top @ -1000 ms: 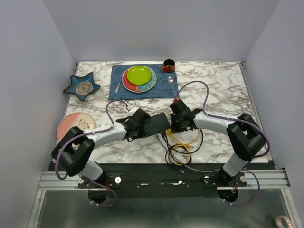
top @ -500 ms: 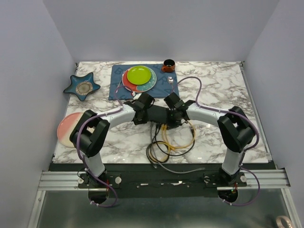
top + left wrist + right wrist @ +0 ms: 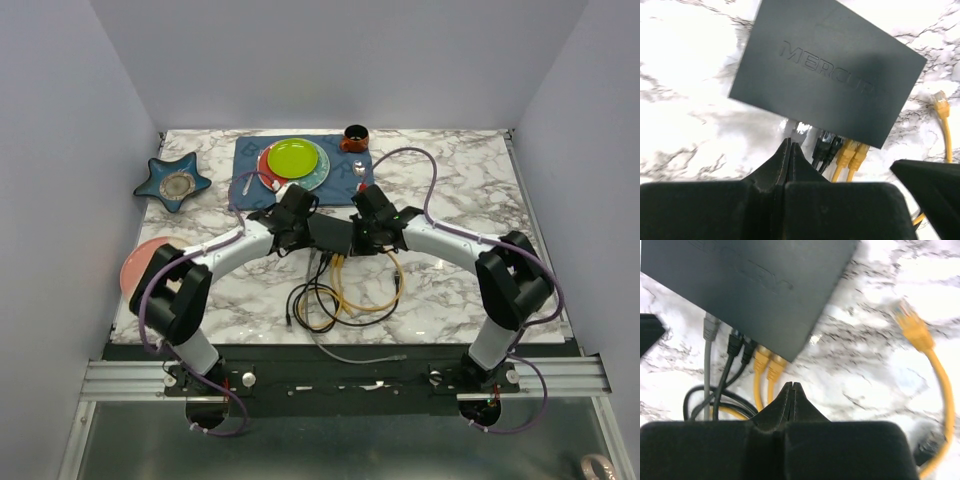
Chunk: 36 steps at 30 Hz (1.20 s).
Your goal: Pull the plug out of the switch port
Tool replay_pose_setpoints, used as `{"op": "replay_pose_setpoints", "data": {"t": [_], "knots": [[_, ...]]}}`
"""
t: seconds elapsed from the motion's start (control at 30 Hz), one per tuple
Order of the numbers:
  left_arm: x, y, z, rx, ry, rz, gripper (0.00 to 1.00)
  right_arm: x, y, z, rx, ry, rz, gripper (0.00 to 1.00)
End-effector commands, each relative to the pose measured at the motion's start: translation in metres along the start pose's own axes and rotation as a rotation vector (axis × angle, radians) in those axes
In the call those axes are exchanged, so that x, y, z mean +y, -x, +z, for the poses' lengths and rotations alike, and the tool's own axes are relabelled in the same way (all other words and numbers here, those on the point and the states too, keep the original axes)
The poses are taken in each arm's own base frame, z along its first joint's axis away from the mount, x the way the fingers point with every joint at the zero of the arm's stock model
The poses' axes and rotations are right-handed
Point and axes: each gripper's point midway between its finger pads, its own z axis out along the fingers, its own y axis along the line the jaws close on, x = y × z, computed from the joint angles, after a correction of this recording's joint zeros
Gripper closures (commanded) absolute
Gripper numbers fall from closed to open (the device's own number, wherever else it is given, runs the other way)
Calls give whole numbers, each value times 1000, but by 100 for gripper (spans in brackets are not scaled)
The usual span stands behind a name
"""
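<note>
The switch (image 3: 330, 233) is a flat black box in the middle of the marble table, sockets along its near edge. In the left wrist view the switch (image 3: 830, 70) holds a grey plug (image 3: 796, 127), two black plugs (image 3: 827, 145) and two yellow plugs (image 3: 852, 152). My left gripper (image 3: 790, 143) is shut and empty, its tip just short of the grey plug. My right gripper (image 3: 792, 386) is shut and empty, just near of the yellow plugs (image 3: 767, 365). A loose yellow plug (image 3: 910, 322) lies on the table to the right. From above, the left gripper (image 3: 297, 232) and right gripper (image 3: 365, 238) flank the switch.
Black, yellow and grey cables (image 3: 335, 295) coil in front of the switch. Behind it lies a blue mat (image 3: 250, 185) with a green plate (image 3: 292, 158) on stacked plates, a spoon (image 3: 359, 170) and a mug (image 3: 354, 137). A star dish (image 3: 173, 182) and pink plate (image 3: 135, 268) sit left.
Both arms have swung toward the back of the table. The switch has shifted back toward the mat, and the cable coil has trailed after it and to the left.
</note>
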Motion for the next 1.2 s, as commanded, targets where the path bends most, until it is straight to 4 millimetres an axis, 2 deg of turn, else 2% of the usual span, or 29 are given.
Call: {"op": "replay_pose_setpoints", "data": {"t": [0.0, 0.13, 0.2, 0.3, 0.33, 0.37, 0.47, 0.6, 0.63, 0.67, 0.73, 0.77, 0.83, 1.03, 1.17], "knots": [[28, 33, -26, -140, 63, -62, 98, -12, 3, -13, -69, -27, -3, 99], [58, 49, -25, -174, 133, -167, 95, -12, 1, -11, -70, -27, 20, 99], [75, 56, -17, -174, 173, -218, 95, -15, 2, -5, -65, -47, 29, 99], [88, 57, 3, -136, 189, -269, 96, -25, 6, 5, -53, -69, 74, 99], [85, 61, 7, -129, 177, -274, 96, -25, 11, 6, -59, -70, 85, 99], [87, 56, 18, -104, 188, -273, 97, -30, 16, 7, -63, -81, 106, 99], [78, 53, 32, -72, 158, -280, 97, -41, 25, 17, -56, -117, 139, 99], [65, 50, 43, -54, 106, -290, 97, -50, 37, 27, -48, -140, 173, 99], [63, 49, 45, -48, 97, -288, 97, -51, 35, 34, -28, -144, 176, 99], [58, 43, 49, -28, 83, -279, 97, -51, 42, 35, -32, -142, 183, 99], [50, 40, 53, -27, 55, -279, 97, -52, 39, 43, -9, -142, 186, 99], [47, 33, 56, -11, 41, -275, 97, -52, 40, 46, -4, -142, 188, 99], [37, 30, 58, -12, -1, -271, 97, -49, 43, 49, -1, -132, 190, 99], [11, -1, 55, 20, -96, -252, 97, -46, 51, 56, 9, -119, 187, 99], [15, -19, 43, 27, -121, -272, 97, -43, 57, 55, 0, -114, 184, 99]]}}
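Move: The switch's middle is about 6 cm ahead of the left hand, 3 cm to its right and 5 cm below. From the right hand it lies some 7 cm ahead, 8 cm left and 4 cm down. The grey plug is about 2 cm ahead of the left hand and 1 cm right; the yellow plugs sit 1 cm ahead of the right hand and 2 cm left. The loose yellow plug is 5 cm ahead and 5 cm right of the right hand. Left hand loops 10 cm left, down, then right against the switch; right hand sinks forward 8 cm alongside. ##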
